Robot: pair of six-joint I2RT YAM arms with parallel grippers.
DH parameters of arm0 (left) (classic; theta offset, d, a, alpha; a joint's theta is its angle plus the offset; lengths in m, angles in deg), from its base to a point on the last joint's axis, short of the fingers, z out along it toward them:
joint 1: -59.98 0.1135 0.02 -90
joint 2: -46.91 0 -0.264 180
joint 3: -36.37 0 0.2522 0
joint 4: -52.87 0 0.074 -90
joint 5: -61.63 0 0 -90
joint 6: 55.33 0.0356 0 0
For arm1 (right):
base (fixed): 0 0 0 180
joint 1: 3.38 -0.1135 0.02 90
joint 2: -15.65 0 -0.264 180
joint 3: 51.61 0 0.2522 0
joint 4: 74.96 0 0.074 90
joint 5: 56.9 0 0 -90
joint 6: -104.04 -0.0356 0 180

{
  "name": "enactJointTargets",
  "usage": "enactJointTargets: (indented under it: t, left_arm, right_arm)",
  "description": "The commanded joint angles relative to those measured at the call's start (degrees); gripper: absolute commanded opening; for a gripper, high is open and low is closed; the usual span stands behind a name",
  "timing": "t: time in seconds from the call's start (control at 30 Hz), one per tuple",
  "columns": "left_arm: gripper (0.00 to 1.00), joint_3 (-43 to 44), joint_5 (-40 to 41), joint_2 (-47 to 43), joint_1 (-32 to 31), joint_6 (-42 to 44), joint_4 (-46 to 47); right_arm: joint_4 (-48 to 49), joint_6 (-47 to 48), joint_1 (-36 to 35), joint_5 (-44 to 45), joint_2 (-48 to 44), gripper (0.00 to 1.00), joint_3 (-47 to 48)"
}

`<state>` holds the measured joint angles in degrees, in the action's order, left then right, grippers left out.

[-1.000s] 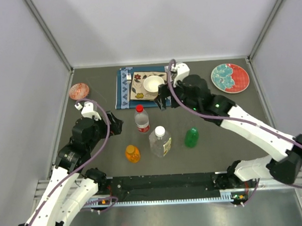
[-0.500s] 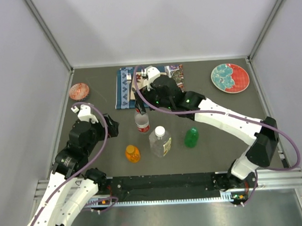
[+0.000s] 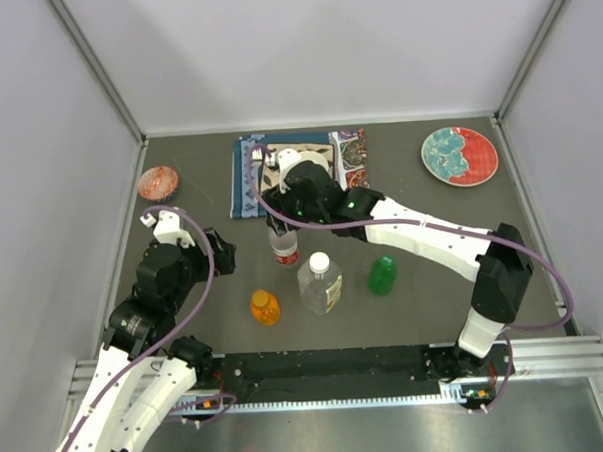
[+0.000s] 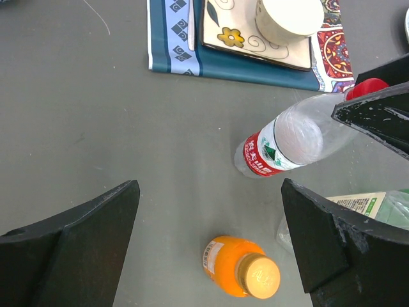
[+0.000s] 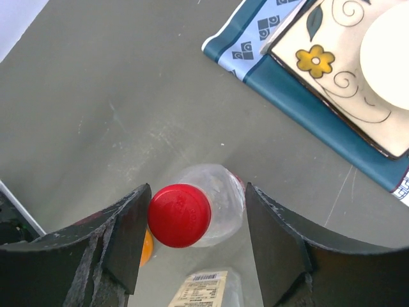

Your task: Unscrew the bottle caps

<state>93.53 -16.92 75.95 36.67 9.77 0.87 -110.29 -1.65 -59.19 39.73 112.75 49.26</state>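
Note:
A small clear bottle [image 3: 283,249] with a red label stands upright. Its red cap [image 5: 179,215] sits between the fingers of my right gripper [image 5: 197,211]. The left finger is against the cap and the right finger stands a gap away, so the gripper is open. My left gripper [image 4: 209,211] hangs wide open to the left of the orange bottle [image 4: 231,263] and its orange cap [image 4: 259,276], touching nothing. The larger clear bottle [image 3: 320,285] with a white cap [image 3: 320,261] and the green bottle [image 3: 383,274] stand to the right.
A blue placemat [image 3: 245,178] at the back carries a flowered square plate [image 4: 246,39] and a white bowl [image 4: 287,19]. A red and teal plate [image 3: 461,155] lies back right. A small reddish dish [image 3: 158,181] lies back left.
My right arm swung left from the bowl to the red-capped bottle and its jaws narrowed around the cap. The left arm barely shifted.

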Motion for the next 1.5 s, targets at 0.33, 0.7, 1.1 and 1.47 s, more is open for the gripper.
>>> enactJointTargets:
  t: [0.33, 0.7, 1.1, 1.47]
  left_arm:
    - [0.98, 0.72, 0.86, 0.41, -0.07, 0.65, 1.24]
    - [0.99, 3.89, -2.03, 6.03, -0.07, -0.41, 14.63]
    - [0.99, 15.14, -31.24, 16.39, 0.02, 0.83, 32.06]
    - [0.99, 19.53, -61.71, 23.52, -0.24, 0.9, 41.31]
  right_arm:
    - [3.1, -1.28, -1.23, 1.71, -3.4, 0.39, -0.71]
    - [0.91, 1.45, 0.08, 9.27, -16.23, 0.31, -1.77]
    - [2.55, -17.71, 19.77, -32.26, -23.0, 0.0, -3.61]
    - [5.92, -19.21, 20.83, -40.11, -27.58, 0.0, -2.57]
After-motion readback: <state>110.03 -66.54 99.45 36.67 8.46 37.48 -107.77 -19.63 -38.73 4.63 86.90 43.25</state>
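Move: The red cap of the bottle sits almost at the right hand's point, about 1 cm left and 1 cm below, between its half-open fingers. From there the white-capped bottle stands about 11 cm back and 7 cm right, its middle 12 cm lower; the orange bottle some 13 cm back, 6 cm left, 16 cm lower. From the left hand, the red-capped bottle's middle lies roughly 7 cm ahead, 14 cm right, 11 cm below. Down and left barely a centimetre, the right hand shuts its fingers on the red cap, then carries it up about 17 cm and 10 cm right, ending slightly back, rolling its left side up some 30 degrees. The left hand follows late, fingers still wide open, first up and forward, then rightward and back to about where it was in reach, 17 cm higher, swinging clockwise about 50 degrees to face the bottle's body. ##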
